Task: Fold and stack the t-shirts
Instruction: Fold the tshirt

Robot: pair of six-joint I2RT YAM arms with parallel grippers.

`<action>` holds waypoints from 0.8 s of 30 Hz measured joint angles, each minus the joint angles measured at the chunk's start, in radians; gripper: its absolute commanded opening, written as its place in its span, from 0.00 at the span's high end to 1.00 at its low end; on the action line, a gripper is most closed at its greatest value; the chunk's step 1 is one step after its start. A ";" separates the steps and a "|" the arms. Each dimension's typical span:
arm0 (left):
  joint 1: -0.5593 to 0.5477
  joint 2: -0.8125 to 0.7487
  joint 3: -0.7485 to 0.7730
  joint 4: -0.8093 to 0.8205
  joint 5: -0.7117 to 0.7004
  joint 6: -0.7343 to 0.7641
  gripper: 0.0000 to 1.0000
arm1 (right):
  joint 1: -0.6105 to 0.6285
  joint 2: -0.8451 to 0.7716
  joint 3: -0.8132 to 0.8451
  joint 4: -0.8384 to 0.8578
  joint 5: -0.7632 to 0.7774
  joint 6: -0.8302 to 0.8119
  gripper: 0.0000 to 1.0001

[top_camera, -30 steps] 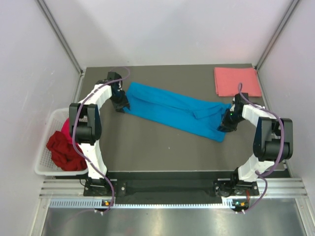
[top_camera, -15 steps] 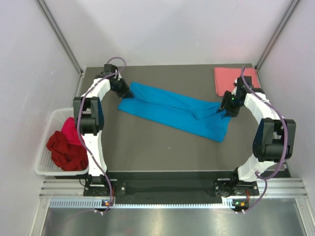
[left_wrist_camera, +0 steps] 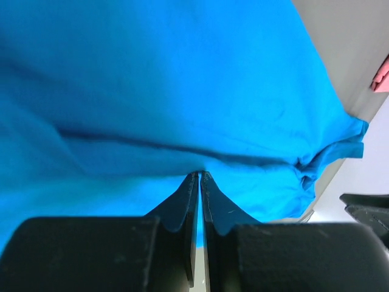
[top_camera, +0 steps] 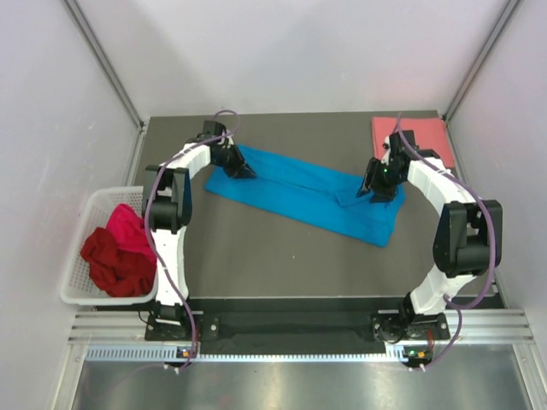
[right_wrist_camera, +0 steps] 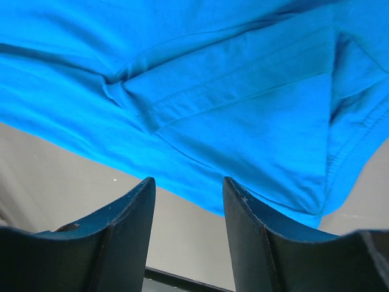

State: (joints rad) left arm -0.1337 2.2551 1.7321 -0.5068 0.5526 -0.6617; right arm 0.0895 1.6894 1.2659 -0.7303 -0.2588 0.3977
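Observation:
A bright blue t-shirt (top_camera: 299, 195) lies stretched slantwise across the dark table, from far left to near right. My left gripper (top_camera: 242, 169) sits at the shirt's far-left end. In the left wrist view its fingertips (left_wrist_camera: 200, 174) are pinched together on a fold of the blue cloth (left_wrist_camera: 182, 79). My right gripper (top_camera: 368, 190) hovers at the shirt's right end by the sleeve. In the right wrist view it (right_wrist_camera: 188, 182) stands open over bare table, with the blue cloth (right_wrist_camera: 231, 91) just beyond its tips and nothing between them. A salmon pink t-shirt (top_camera: 414, 141) lies folded at the back right corner.
A white lattice basket (top_camera: 92, 207) hangs off the table's left edge, holding a dark red t-shirt (top_camera: 111, 263) and a magenta t-shirt (top_camera: 128, 227). Pale walls close in the table at the back and both sides. The pink shirt's edge (left_wrist_camera: 382, 76) shows in the left wrist view.
My left gripper has moved right along the far edge onto the blue shirt and closed on it. My right gripper has let go, opened and moved back and left.

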 measured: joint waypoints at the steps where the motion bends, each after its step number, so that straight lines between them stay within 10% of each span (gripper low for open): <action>1: 0.002 0.014 0.011 0.004 0.005 -0.004 0.90 | 0.000 0.001 0.000 0.001 -0.006 0.006 0.52; 24: 0.010 0.116 0.098 0.060 0.040 -0.043 0.90 | 0.004 0.131 -0.109 0.278 -0.245 0.305 0.54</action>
State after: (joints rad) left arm -0.1242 2.3711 1.8297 -0.4473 0.5930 -0.7048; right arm 0.0933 1.8206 1.1572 -0.4519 -0.5041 0.7029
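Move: Out ahead of the right hand, the end of the t-shirt's folded sleeve lies about 4 cm forward, 7 cm to its left and 7 cm below. From the same hand, the shirt's near right corner is some 9 cm back and 5 cm right, and the salmon folded shirt is 20 cm forward and 14 cm right. The left hand has the shirt's long crease about 2 cm ahead and 3 cm below, with the sleeve end 24 cm right, 6 cm back. Swinging its fingers leftward by some 20 degrees, the half-open right hand travels about 5 cm left over the shirt, then also sinks to come close above the folded sleeve end, fingers still apart. The left hand, fingers still nearly shut, slides about 4 cm forward and slightly down onto the long crease, holds there, then starts easing back, its tips resting on the cloth. ##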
